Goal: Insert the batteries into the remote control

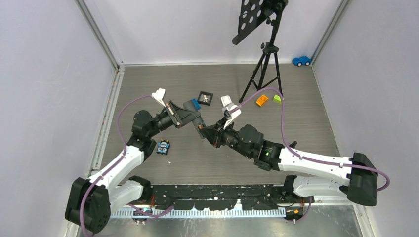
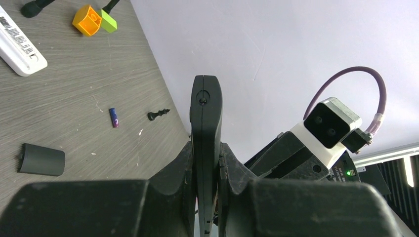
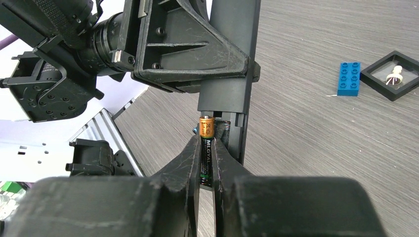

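Observation:
The black remote control point(image 2: 206, 118) stands edge-on between my left gripper's point(image 2: 206, 148) fingers, which are shut on it. From the right wrist view the remote point(image 3: 230, 59) shows its open battery bay with a spring point(image 3: 223, 126). My right gripper point(image 3: 206, 143) is shut on a battery point(image 3: 206, 127) with an orange cap and a black-green body, its cap at the mouth of the bay. In the top view both grippers meet mid-table, left point(image 1: 184, 117) and right point(image 1: 205, 131). A purple-blue battery point(image 2: 114, 117) lies loose on the table.
A grey battery cover point(image 2: 42, 159), a small black screw-like piece point(image 2: 158, 114) and a white remote point(image 2: 17, 47) lie on the table. A blue brick point(image 1: 196, 104), black frame point(image 1: 205, 98), orange block point(image 1: 262, 100), green block point(image 1: 277, 98), tripod point(image 1: 267, 69) and blue car point(image 1: 301, 60) stand farther back.

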Action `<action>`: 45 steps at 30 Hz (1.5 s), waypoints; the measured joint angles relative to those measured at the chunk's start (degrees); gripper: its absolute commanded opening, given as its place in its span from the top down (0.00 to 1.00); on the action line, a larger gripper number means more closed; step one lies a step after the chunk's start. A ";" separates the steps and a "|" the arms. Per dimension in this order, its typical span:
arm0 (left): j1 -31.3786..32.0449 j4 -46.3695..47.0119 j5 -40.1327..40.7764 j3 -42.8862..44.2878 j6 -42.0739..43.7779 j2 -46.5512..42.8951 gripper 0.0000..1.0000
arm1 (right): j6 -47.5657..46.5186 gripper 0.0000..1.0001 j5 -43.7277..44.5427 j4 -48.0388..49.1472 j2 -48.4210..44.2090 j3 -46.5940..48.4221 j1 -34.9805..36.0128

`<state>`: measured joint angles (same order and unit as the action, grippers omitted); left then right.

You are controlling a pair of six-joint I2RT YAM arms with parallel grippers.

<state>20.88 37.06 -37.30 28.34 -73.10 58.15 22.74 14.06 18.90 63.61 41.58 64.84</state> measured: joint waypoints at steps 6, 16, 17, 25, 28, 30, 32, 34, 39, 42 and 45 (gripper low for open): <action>0.00 0.96 -0.11 0.00 0.09 0.00 1.00 | -0.17 0.66 -0.17 0.61 -0.28 0.00 0.46; 0.00 4.02 -1.05 0.00 0.26 0.00 1.00 | -1.01 0.61 0.87 -2.64 -1.11 2.78 0.74; 0.00 4.22 -1.29 0.00 0.20 0.00 1.00 | -1.29 0.61 1.11 -3.02 -1.11 3.23 0.74; 0.00 4.46 -2.34 0.00 0.04 0.00 1.00 | -2.82 0.68 3.21 -4.24 -0.76 4.52 0.57; 0.00 4.61 -2.91 0.00 -0.11 0.00 1.00 | -3.17 0.69 3.63 -4.70 -0.17 5.07 0.52; 0.00 4.50 -2.95 0.00 -0.07 0.00 1.00 | -3.19 0.70 3.58 -4.79 0.15 5.18 0.37; 0.00 4.50 -2.95 0.00 -0.04 0.00 1.00 | -3.19 0.71 3.28 -4.79 0.17 5.25 0.28; -0.02 4.50 -2.95 0.00 0.00 0.00 1.00 | -3.30 0.71 2.93 -4.83 0.20 5.25 0.26; -0.02 4.15 -2.91 0.00 0.20 -0.02 1.00 | -3.61 0.71 2.32 -5.07 0.20 5.25 0.02; 0.00 3.19 -2.82 0.00 0.42 -0.15 1.00 | -3.58 0.64 1.92 -5.33 0.20 5.25 -0.02; 0.00 1.42 -2.45 0.00 1.18 -0.72 1.00 | -3.54 0.61 1.42 -5.68 0.20 5.25 -0.02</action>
<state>20.88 38.48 -39.75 28.34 -71.92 57.43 19.20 15.49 13.21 63.81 46.83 64.82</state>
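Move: The orange-and-black battery is already pinched between the right fingertips, about 1 cm ahead and 1 cm to the left of that hand, in the open bay at the near end of the black remote control. The remote's middle is some 4 cm ahead and 3 cm left of the right hand, the blue brick roughly 20 cm ahead, 4 cm left and 25 cm lower; the tray lies 24 cm straight ahead, as low. From the left hand the battery is about 4 cm back and 2 cm right, slightly below. The right fingers let go of the battery and spread from nearly shut to about a third open, while the hand rises some 2.5 cm and then slides about 1 cm forward along the remote towards the left fingers, ending with the tips parted in front of the bay, one towards each side of the remote. The left hand keeps its grip on the remote throughout, lifting it a good 1 cm and drawing it back about 1 cm with a small tilt, then easing down slightly at the end, while the right fingers narrow a little and open again. ##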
